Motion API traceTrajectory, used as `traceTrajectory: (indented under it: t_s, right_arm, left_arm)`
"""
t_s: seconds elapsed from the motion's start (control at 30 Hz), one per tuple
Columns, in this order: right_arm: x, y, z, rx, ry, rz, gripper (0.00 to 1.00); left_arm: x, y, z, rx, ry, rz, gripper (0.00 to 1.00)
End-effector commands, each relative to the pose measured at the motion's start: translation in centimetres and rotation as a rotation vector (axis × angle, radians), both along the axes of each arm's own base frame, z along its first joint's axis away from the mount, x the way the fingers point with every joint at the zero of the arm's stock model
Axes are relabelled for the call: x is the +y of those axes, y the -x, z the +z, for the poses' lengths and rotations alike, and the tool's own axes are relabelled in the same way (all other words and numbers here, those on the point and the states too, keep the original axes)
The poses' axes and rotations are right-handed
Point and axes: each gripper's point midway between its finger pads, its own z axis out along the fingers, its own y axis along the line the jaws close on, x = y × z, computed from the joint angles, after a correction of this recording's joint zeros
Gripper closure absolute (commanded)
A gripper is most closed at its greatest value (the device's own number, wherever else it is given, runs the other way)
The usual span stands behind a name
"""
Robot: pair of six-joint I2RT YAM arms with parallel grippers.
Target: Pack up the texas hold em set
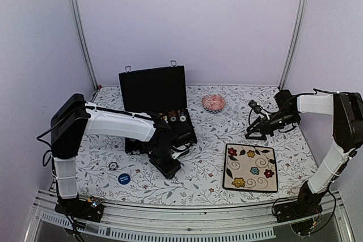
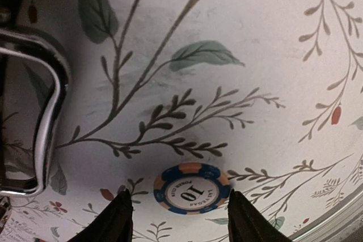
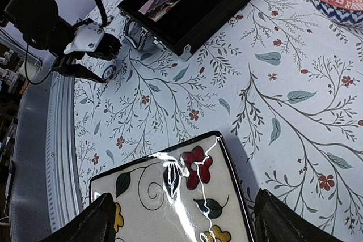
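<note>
The black case (image 1: pixel 152 90) stands open at the back left, with chips (image 1: pixel 177 118) and card decks (image 3: pixel 164 1) in its base. A blue-and-orange poker chip (image 2: pixel 191 188) marked 10 lies flat on the cloth. My left gripper (image 2: pixel 180 212) is open just over it, one finger on each side and neither touching. The case's silver handle (image 2: pixel 52 111) is just behind it. A round blue button (image 1: pixel 123 178) and a small round piece (image 1: pixel 113 165) lie near the front left. My right gripper (image 3: pixel 190 225) hangs open and empty above the cream plate (image 3: pixel 170 196).
The cream flowered plate (image 1: pixel 250 167) sits front right. A pink patterned bowl (image 1: pixel 213 102) stands behind it, near the case's right side. The table's metal front rail (image 1: pixel 187 222) runs close in front of the left gripper (image 1: pixel 168 166). Metal posts (image 1: pixel 79 26) frame the back corners.
</note>
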Motion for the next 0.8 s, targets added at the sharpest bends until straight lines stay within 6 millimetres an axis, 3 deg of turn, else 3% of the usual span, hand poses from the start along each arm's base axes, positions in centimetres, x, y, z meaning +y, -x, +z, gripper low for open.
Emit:
traceTrajectory:
  t_s: [0.0, 0.1, 0.27, 0.37, 0.47, 0.63, 0.77]
  right_arm:
    - [0.3, -0.3, 0.5, -0.019, -0.004, 0.014, 0.16]
    - [0.3, -0.3, 0.5, -0.02, -0.005, 0.015, 0.16]
    - [0.4, -0.3, 0.2, -0.017, 0.003, 0.02, 0.15]
    - [0.5, -0.3, 0.0, -0.009, 0.002, 0.023, 0.15]
    - [0.7, -0.2, -0.1, -0.007, 0.008, 0.031, 0.15]
    - [0.8, -0.2, -0.1, -0.009, 0.012, 0.033, 0.15]
    - [0.9, -0.2, -0.1, -0.008, 0.01, 0.035, 0.15]
  left_arm:
    - [1.8, -1.5, 4.8, -0.113, 0.012, 0.057, 0.41]
    - [4.9, -1.8, 6.3, -0.114, 0.017, 0.178, 0.4]
    - [12.5, -1.4, 5.7, -0.062, -0.067, 0.387, 0.4]
    - [15.3, -0.8, 5.9, -0.022, -0.063, 0.476, 0.39]
    - [16.0, -0.1, 5.2, 0.022, -0.011, 0.532, 0.38]
    - [15.6, 1.7, 3.1, 0.119, 0.026, 0.55, 0.39]
    - [15.3, 1.7, 2.0, 0.13, 0.038, 0.55, 0.39]
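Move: My left hand is right over the orange-and-blue 10 chip, which lies only about 1 cm beneath my open fingers. The blue small blind button I go for next is some 16 cm to my left, 2 cm back and 1 cm down. The second 10 chip lies about 20 cm left and 3 cm ahead, the case handle roughly 2 cm left and 8 cm ahead. From my right hand the small blind button is about 44 cm left, 13 cm back and 10 cm down. I lift my left hand about 7 cm clear of the 10 chip, fingers already parted, and swing it some 16 cm left in an arc that first bulges slightly forward. Turning about 30 degrees counter-clockwise, I then ease down and back over the small blind button, fingers still open and a few centimetres above it, not touching. ##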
